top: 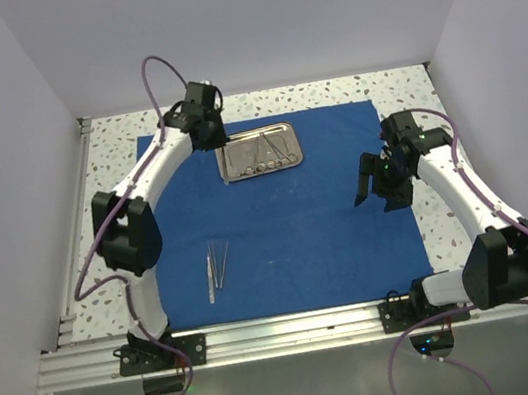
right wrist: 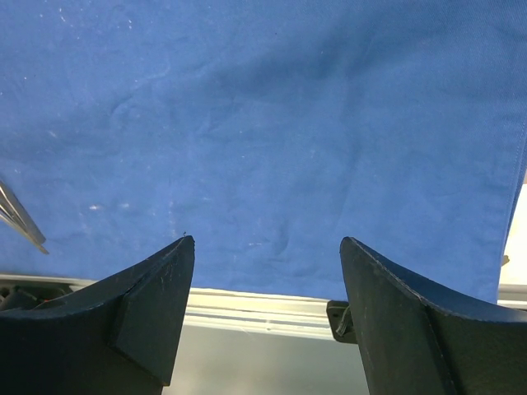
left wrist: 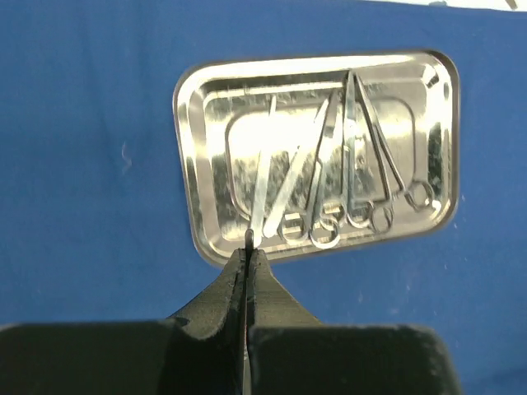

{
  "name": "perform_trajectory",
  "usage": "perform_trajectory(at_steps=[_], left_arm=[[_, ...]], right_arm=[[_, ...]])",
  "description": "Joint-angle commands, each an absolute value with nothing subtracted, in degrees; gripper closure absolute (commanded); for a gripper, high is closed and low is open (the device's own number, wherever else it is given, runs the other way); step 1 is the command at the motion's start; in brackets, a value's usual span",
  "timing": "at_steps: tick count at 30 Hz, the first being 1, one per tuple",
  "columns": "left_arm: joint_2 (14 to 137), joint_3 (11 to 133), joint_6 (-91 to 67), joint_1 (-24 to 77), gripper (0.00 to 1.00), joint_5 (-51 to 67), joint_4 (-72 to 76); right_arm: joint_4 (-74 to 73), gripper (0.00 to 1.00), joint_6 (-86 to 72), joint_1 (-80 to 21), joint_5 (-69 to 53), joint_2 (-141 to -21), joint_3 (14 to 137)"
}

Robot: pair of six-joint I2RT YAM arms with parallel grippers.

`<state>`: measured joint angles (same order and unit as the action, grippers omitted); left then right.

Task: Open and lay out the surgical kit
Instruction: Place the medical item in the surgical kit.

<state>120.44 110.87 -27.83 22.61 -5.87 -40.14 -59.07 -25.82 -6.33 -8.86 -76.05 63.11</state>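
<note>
The surgical kit's royal-blue cloth [top: 290,234] lies spread flat on the table. Its steel tray [top: 259,154] sits at the cloth's far middle and holds several slim instruments, including ring-handled scissors [left wrist: 362,164]. My left gripper [left wrist: 249,249] is at the tray's near left rim, shut on the end of a slim steel instrument [left wrist: 262,177] that hangs lifted from its fingers. Three slim instruments [top: 218,266] lie side by side on the cloth at the near left. My right gripper [top: 371,180] hovers open over the cloth's right side with nothing between its fingers [right wrist: 165,288].
Speckled tabletop [top: 419,90] borders the cloth. An aluminium rail [top: 286,331] runs along the near edge, with both arm bases on it. White walls close in the left, right and back. Instrument tips [right wrist: 20,218] show at the left of the right wrist view.
</note>
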Motion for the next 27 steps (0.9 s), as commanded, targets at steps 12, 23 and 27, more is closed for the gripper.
perform_trajectory(at_steps=[12,23,27], left_arm=[[92.63,62.77,-54.57,42.45,1.00,-11.07,-30.23],[95.80,67.05,-51.33,45.00,0.33,-8.95,-31.81],[95.97,78.18,-44.68,43.95,0.35,-14.05,-37.43]], right_arm=[[-60.03,0.25,-25.58,-7.29,-7.91,-74.09,62.93],[-59.50,0.25,-25.93,-7.21,-6.86,-74.36,62.23],[-60.03,0.25,-26.63,-7.29,-5.19,-73.39,63.10]])
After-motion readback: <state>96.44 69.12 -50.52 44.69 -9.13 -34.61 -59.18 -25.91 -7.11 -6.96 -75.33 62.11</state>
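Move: The left hand already holds a slim, scalpel-like medical item. It goes to bare blue cloth about 27 cm back, 4 cm to its right and 13 cm below. The forceps lie some 8 cm to the left of that spot, and the first laid instrument about 12 cm to its left and 2 cm nearer the base. The tray is 5 cm ahead and 9 cm right of the hand. From the right hand the spot is some 25 cm left, 3 cm back and 12 cm below. Sweeping back away from the tray, the left hand carries the medical item about 25 cm towards the base, sinking some 10 cm and drifting right, while its fingers tip steeper by nearly 20 degrees. Low over the cloth beside the forceps it slows, opens and lets go, then rises about 4 cm, easing forward and right. ##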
